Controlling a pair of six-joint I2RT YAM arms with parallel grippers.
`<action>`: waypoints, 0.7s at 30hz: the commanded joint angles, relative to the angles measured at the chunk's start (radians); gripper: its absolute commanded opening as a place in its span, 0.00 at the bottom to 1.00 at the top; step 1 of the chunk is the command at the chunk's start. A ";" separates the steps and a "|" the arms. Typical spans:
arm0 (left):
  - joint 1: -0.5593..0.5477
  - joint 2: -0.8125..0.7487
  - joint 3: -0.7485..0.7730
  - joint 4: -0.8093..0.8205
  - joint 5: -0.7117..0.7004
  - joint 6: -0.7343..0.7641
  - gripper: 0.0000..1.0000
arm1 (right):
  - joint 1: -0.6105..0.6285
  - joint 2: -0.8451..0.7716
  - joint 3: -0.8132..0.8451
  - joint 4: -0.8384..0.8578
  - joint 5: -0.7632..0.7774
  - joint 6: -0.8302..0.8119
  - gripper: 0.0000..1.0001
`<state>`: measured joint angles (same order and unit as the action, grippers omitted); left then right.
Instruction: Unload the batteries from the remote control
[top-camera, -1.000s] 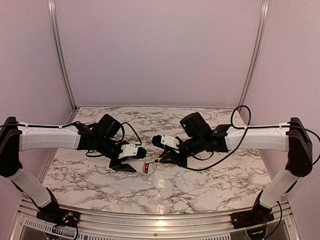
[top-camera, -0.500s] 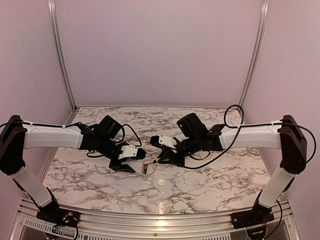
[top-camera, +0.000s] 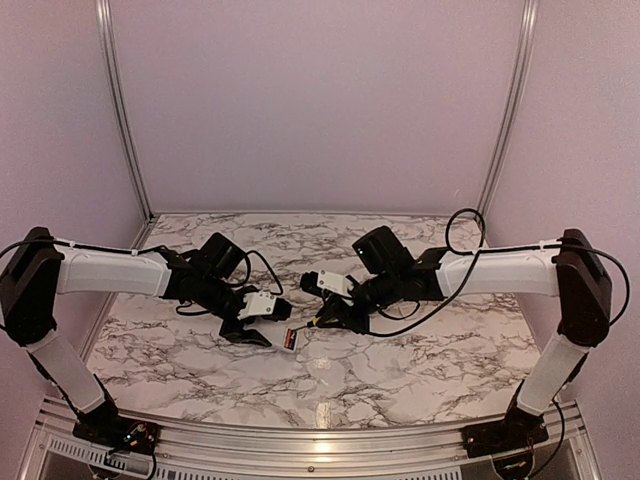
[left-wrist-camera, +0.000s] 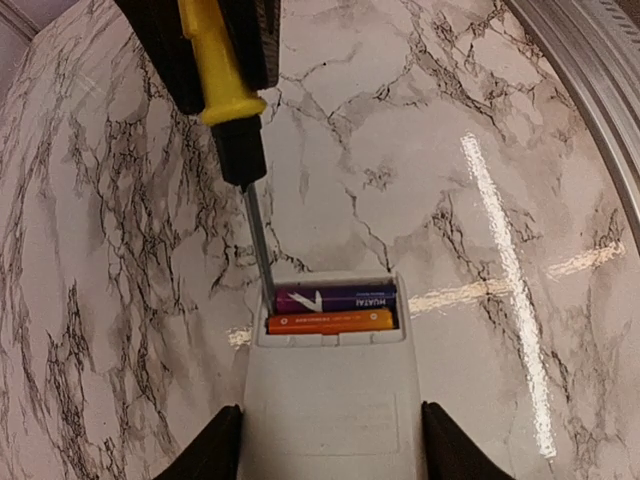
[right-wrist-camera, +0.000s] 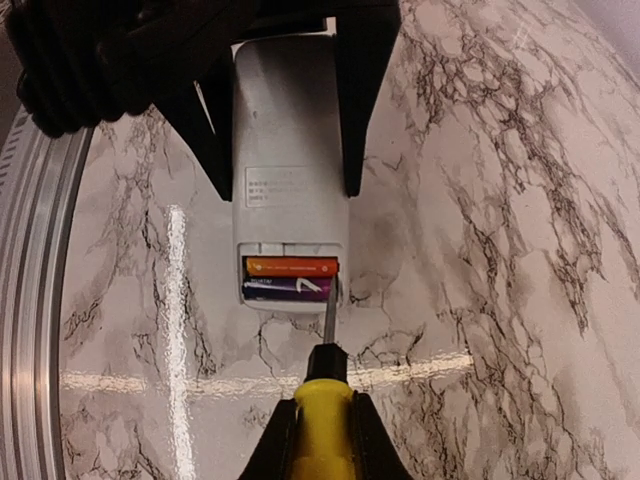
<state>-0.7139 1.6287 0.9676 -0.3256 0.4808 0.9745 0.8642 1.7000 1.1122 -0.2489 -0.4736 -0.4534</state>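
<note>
My left gripper (left-wrist-camera: 335, 445) is shut on the white remote control (left-wrist-camera: 330, 400) and holds it low over the marble table. The open bay at the remote's far end holds two batteries side by side, an orange one (left-wrist-camera: 330, 321) and a purple one (left-wrist-camera: 335, 298). My right gripper (right-wrist-camera: 322, 440) is shut on a yellow screwdriver (right-wrist-camera: 322, 425). Its metal tip (right-wrist-camera: 330, 310) sits in the bay's corner at the end of the purple battery (right-wrist-camera: 288, 289), beside the orange battery (right-wrist-camera: 292, 266). In the top view the bay end (top-camera: 291, 338) lies between both grippers.
The marble table (top-camera: 400, 370) spreads around the remote. A metal rail (top-camera: 320, 440) runs along the near edge. Cables loop off both wrists, one (top-camera: 470, 225) at the right arm. Pale walls stand behind and at the sides.
The right gripper with the screwdriver has shifted slightly left toward the remote's bay. The left gripper has moved a little down and left with the remote.
</note>
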 joint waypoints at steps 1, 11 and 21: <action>0.055 0.011 0.068 0.293 -0.121 -0.011 0.00 | 0.052 0.031 0.017 -0.176 -0.276 -0.014 0.00; 0.068 0.033 0.060 0.290 -0.126 -0.016 0.00 | 0.051 0.039 0.035 -0.210 -0.271 -0.026 0.00; 0.069 0.024 0.046 0.252 -0.097 0.013 0.00 | 0.010 -0.017 -0.002 -0.148 -0.159 0.010 0.00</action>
<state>-0.6426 1.6585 1.0107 -0.0795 0.3584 0.9718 0.9119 1.7283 1.1294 -0.4301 -0.6827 -0.4637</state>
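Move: The left hand already holds the remote, with its open battery bay some 5 cm to that hand's right, level fore-and-aft and 5 cm lower. The screwdriver tip is already at the bay's forward edge, about 2 cm farther out than the batteries' middle. From the right hand, which grips the screwdriver, the batteries lie about 7 cm left, 2 cm back and 8 cm down; the remote's gripped part is about 12 cm left, 2 cm back and 3 cm lower. The screwdriver tip comes free of the battery bay as the hands, after barely sinking, dart apart: the left carries the remote about 8 cm forward and some 4 cm up, tilting and turning slightly counter-clockwise, while the right whips back towards the base about 7 cm, swinging the tip baseward. Both grips hold, and both arms then nearly stop. ##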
